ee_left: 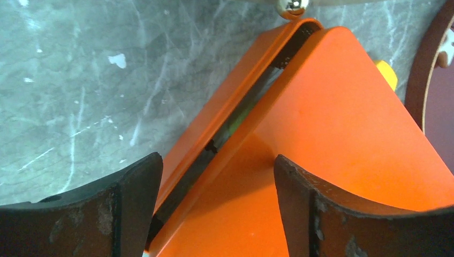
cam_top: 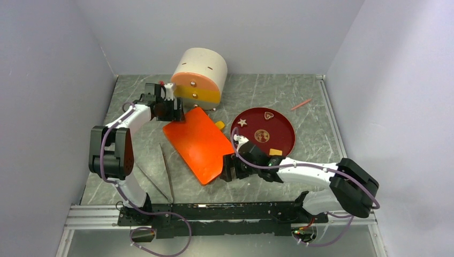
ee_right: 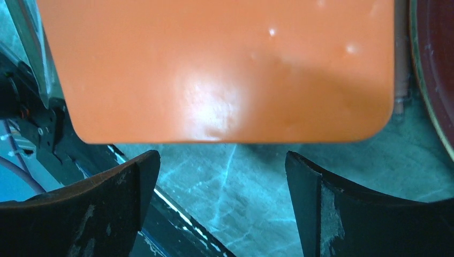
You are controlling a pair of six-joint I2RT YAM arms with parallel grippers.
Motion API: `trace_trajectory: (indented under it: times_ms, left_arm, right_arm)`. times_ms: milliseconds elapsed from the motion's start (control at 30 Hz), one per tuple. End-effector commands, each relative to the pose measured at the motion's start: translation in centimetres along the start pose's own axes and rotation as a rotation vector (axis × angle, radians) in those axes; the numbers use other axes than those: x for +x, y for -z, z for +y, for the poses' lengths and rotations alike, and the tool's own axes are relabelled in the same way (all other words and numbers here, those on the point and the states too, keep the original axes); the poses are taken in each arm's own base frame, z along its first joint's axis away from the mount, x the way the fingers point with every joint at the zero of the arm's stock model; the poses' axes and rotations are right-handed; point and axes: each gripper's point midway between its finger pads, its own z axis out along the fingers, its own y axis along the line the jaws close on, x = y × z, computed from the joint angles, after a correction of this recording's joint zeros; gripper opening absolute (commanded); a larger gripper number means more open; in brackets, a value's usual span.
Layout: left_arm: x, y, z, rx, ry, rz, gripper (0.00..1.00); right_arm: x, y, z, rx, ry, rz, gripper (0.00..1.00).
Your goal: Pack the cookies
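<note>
A flat orange box [cam_top: 197, 142] lies mid-table, its lid [ee_left: 332, 134] slightly ajar over its base; a green piece [ee_left: 241, 115] shows in the gap. A dark red plate [cam_top: 284, 124] holds cookies: a white star [cam_top: 242, 122], a heart [cam_top: 268, 114], a brown patterned disc [cam_top: 262, 135] and a yellow rectangle [cam_top: 275, 152]. My left gripper [cam_top: 174, 110] is open, and its fingers straddle the box's end edge in the left wrist view [ee_left: 218, 160]. My right gripper [cam_top: 230, 168] is open and empty just short of the box's near edge [ee_right: 222, 155].
A round cream and orange container [cam_top: 199, 75] stands at the back, close to my left gripper. A small yellow piece [cam_top: 219, 125] lies between box and plate. A thin orange stick [cam_top: 301, 104] lies at the far right. Metal tongs [cam_top: 167, 172] lie left of the box.
</note>
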Motion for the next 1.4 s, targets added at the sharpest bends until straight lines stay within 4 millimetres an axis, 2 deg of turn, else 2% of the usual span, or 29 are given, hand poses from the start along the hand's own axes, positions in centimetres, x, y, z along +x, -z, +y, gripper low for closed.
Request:
trace_trajectory:
  times_ms: [0, 200, 333, 500, 767, 933, 1100, 1167, 1267, 1367]
  left_arm:
    - [2.6, -0.5, -0.8, 0.064, 0.008, 0.067, 0.79]
    - [4.6, -0.1, -0.8, 0.066, 0.025, 0.124, 0.78]
    - [5.8, 0.2, -1.4, 0.095, 0.052, 0.151, 0.77]
    - [7.4, 0.4, -1.6, 0.095, 0.088, 0.179, 0.74]
    - [10.2, 0.6, -2.5, 0.132, 0.157, 0.236, 0.56]
    - [12.2, 2.2, -3.9, 0.172, 0.203, 0.254, 0.52]
    - [14.1, 4.2, -6.5, 0.234, 0.217, 0.255, 0.51]
    - [15.0, 5.0, -6.8, 0.221, 0.237, 0.257, 0.5]
    - [15.3, 6.1, -6.8, 0.198, 0.262, 0.229, 0.5]
    - [14.9, 6.8, -6.8, 0.18, 0.283, 0.185, 0.57]
  right_arm:
    - [-5.4, 0.0, 3.2, -0.062, 0.004, -0.159, 0.92]
    - [-7.6, 0.0, 4.2, -0.061, -0.025, -0.21, 0.91]
    - [-8.8, -0.1, 4.0, -0.031, -0.028, -0.243, 0.91]
    - [-8.1, -0.5, 2.5, 0.022, -0.041, -0.227, 0.91]
    - [-7.6, -0.1, -0.6, 0.113, -0.082, -0.236, 0.9]
    - [-8.0, 1.0, -1.5, 0.129, -0.073, -0.254, 0.9]
    - [-8.4, 2.3, -2.3, 0.158, -0.034, -0.255, 0.9]
    - [-8.4, 2.7, -2.8, 0.169, -0.022, -0.252, 0.9]
    - [-8.4, 3.0, -3.4, 0.185, -0.002, -0.246, 0.9]
    - [-8.4, 3.2, -4.0, 0.204, 0.004, -0.236, 0.91]
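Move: Resting on the cookie box, the orange lid has its far-left short end right at the left fingers, its middle some 13 cm back, 9 cm right and 2 cm below the left hand; the drawer cabinet stands about 10 cm ahead and 9 cm right of that hand. From the right hand, just off the near end, the lid's middle is about 10 cm ahead, 10 cm left; the plate is 15 cm ahead, 15 cm right, and the yellow block 19 cm ahead, 3 cm left. Closing part-way around the box's far-left end, one finger outside the wall and one on the lid, the left hand draws that end back about 11 cm, most of it late, tilting slightly. The open right hand first rises about 3 cm, forward and left over the lid's near end, then sweeps some 7 cm right and a little forward towards the plate, ending astride that end's edge. ##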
